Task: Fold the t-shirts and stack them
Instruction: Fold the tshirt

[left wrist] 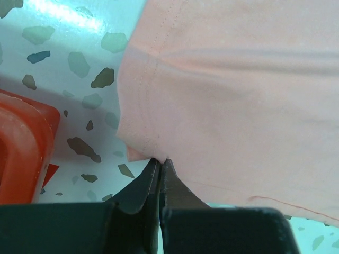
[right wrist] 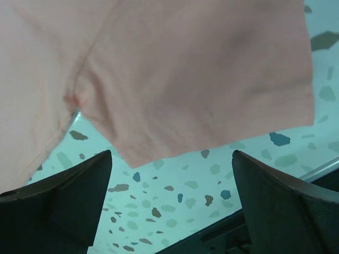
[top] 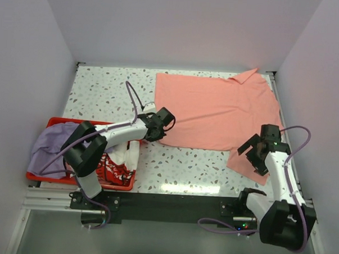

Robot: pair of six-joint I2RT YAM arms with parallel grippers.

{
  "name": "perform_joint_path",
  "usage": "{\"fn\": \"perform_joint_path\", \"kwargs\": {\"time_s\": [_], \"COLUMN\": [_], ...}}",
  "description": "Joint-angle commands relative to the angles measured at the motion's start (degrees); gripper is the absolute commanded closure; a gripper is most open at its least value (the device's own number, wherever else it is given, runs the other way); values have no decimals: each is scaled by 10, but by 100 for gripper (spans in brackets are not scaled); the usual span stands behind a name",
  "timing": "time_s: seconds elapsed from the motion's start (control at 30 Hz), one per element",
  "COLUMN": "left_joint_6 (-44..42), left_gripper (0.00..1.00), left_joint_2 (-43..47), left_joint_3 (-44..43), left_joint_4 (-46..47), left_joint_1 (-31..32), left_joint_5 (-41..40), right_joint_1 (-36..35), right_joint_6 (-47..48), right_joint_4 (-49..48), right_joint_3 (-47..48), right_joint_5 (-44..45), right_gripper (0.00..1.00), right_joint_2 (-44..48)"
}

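The salmon-pink t-shirt (top: 215, 109) lies spread flat on the back right of the speckled table. My left gripper (top: 161, 126) is at its near-left corner. In the left wrist view the left gripper (left wrist: 160, 161) is shut, its tips pinching the hemmed corner of the pink t-shirt (left wrist: 238, 106). My right gripper (top: 257, 153) hovers open over the near-right sleeve. In the right wrist view the right gripper (right wrist: 172, 159) has its jaws wide apart, and the sleeve (right wrist: 201, 79) ends just ahead of them with nothing between them. A lavender t-shirt (top: 53, 141) and a white t-shirt with red print (top: 117, 164) lie in the crate.
A red plastic crate (top: 65, 121) stands at the near left; its corner (left wrist: 21, 148) shows just left of my left fingers. White walls close in the table at the left, back and right. A black rail (top: 172, 203) runs along the near edge.
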State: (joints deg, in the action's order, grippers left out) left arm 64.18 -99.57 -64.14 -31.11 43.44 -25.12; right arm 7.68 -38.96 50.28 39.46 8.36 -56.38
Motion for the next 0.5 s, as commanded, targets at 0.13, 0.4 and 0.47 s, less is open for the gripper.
{"fn": "perform_joint_path", "kwargs": {"time_s": [0.13, 0.4, 0.47], "left_joint_6": [-17, -21, -22], "left_gripper": [100, 100, 100], "left_joint_2": [24, 24, 23], "left_joint_3": [10, 2, 0], "left_joint_4": [21, 19, 18], "left_joint_1": [-4, -5, -5], "left_joint_5": [8, 8, 8], "right_joint_1": [198, 225, 227], "right_joint_6": [-12, -4, -9], "right_joint_4": [-46, -48, -56], "right_joint_3": [-85, -91, -94], "right_joint_5": [-126, -111, -101], "right_gripper": [1, 2, 2], "right_joint_2": [-57, -60, -66]}}
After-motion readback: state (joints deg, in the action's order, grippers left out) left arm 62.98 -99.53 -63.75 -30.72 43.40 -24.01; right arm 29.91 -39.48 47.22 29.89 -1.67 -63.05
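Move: The hem of the shirt's near right sleeve lies about 5 cm back, 2 cm left and 7 cm below the open right hand. The sleeve's right corner is roughly 8 cm back and 5 cm right of that hand; the notch where sleeve meets body is some 5 cm ahead and 8 cm left, both down on the table. From the left hand, already pinching the shirt's near left corner, the hem is about 33 cm right, 12 cm back and 4 cm lower. The sleeve hem is met from above by the right hand, which sinks about 6 cm and draws back some 5 cm, easing slightly right. It turns roughly 20 degrees clockwise on the way, then stops low with its wide-open fingers astride the hem; contact can't be made out. The left fingers keep their pinch on the near left corner, holding it in place. ##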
